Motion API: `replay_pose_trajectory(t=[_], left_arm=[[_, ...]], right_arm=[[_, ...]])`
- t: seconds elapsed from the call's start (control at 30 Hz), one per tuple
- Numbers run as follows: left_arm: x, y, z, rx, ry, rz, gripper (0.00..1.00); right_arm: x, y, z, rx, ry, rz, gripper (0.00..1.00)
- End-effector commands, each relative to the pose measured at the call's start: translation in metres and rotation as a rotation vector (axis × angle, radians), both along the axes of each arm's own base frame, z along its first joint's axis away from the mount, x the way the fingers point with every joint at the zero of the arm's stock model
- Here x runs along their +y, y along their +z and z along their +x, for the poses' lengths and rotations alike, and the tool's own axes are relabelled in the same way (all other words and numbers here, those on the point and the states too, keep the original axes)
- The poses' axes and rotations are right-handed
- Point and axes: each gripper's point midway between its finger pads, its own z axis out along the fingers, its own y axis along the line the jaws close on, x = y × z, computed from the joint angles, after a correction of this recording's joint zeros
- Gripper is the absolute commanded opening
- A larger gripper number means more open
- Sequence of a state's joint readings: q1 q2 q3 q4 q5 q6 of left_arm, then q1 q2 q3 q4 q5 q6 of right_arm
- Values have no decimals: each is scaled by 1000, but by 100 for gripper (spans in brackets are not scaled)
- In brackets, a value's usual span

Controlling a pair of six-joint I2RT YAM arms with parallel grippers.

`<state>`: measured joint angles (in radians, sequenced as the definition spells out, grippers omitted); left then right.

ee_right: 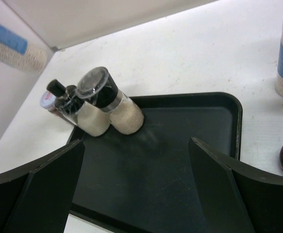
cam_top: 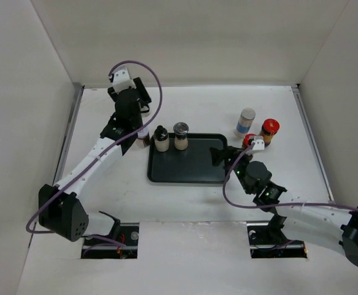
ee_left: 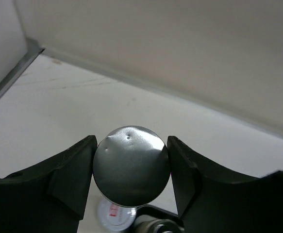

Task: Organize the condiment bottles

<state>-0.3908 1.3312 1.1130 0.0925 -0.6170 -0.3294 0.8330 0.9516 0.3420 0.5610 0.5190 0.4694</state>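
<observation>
In the left wrist view my left gripper (ee_left: pixel 131 145) is shut on a silver-capped condiment bottle (ee_left: pixel 130 167), a finger on each side of its cap. From above, this gripper (cam_top: pixel 143 104) is at the table's back left. A white-capped bottle (cam_top: pixel 143 136) stands just outside the black tray's (cam_top: pixel 191 172) back-left corner. On the tray stand a black-capped cream bottle (cam_top: pixel 161 138) and a clear-capped pale one (cam_top: pixel 180 136). My right gripper (ee_right: pixel 136 143) hangs open and holds nothing over the tray's right half (ee_right: pixel 180 160). A blue-labelled bottle (cam_top: pixel 246 121) and two red-capped ones (cam_top: pixel 269 132) stand right of the tray.
White walls close in the table on the left, back and right. The second red cap (cam_top: pixel 249 140) is partly hidden behind my right wrist. Bare table lies in front of the tray (cam_top: pixel 185 203) and at the back centre.
</observation>
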Motion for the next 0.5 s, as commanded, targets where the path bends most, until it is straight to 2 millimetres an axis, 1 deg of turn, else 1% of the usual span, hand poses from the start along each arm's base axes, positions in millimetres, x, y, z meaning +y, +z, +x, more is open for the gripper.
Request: replay_pose_trajectory(t=[0.0,0.07,0.13,0.17,0.23,0.3,0.37,0.4,0.47], left_arm=[[-53,81,-4,-208,-131,-73,38],[-79,93,-5,-237,-180,-84,38],[-96,105,-2,-266,-210,-86,38],[-105,107,-2,-271,-230,-91,38],[-133,108,-6,-274,-294,-101,38],[-166,101,-11,-264,-364,-102,38],[-196,88,-15,-241,-427,-98,38],[-206,82,-17,-230,-448,-94,38],[-229,65,-23,-199,-496,-85,38]], right_arm=[[-8,19,-3,-57,-28,51,95],[-15,23,-3,-70,-52,54,96],[-16,23,-3,-74,-59,49,96],[-17,23,-4,-74,-59,49,96],[-18,27,-5,-82,-60,55,96],[-22,31,-6,-92,-71,66,96],[-27,33,-7,-100,-87,76,96],[-29,34,-8,-104,-93,81,96],[-34,38,-9,-115,-109,94,96]])
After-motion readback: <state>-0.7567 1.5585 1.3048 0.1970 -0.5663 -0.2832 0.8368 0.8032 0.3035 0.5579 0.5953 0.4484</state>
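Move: The left hand holds the white bottle high; the free tray spot beyond the grinder lies about 26 cm right, level, and 22 cm below. The grinder stands some 17 cm right and 1 back, the black-capped bottle about 9 right and 2 back. From the right hand that spot is some 9 cm ahead, 10 left; the nearer red-lidded jar is about 4 ahead, 11 right. Left hand arcs the held bottle about 20 cm right towards the free spot, turning clockwise; right hand rises slightly. ##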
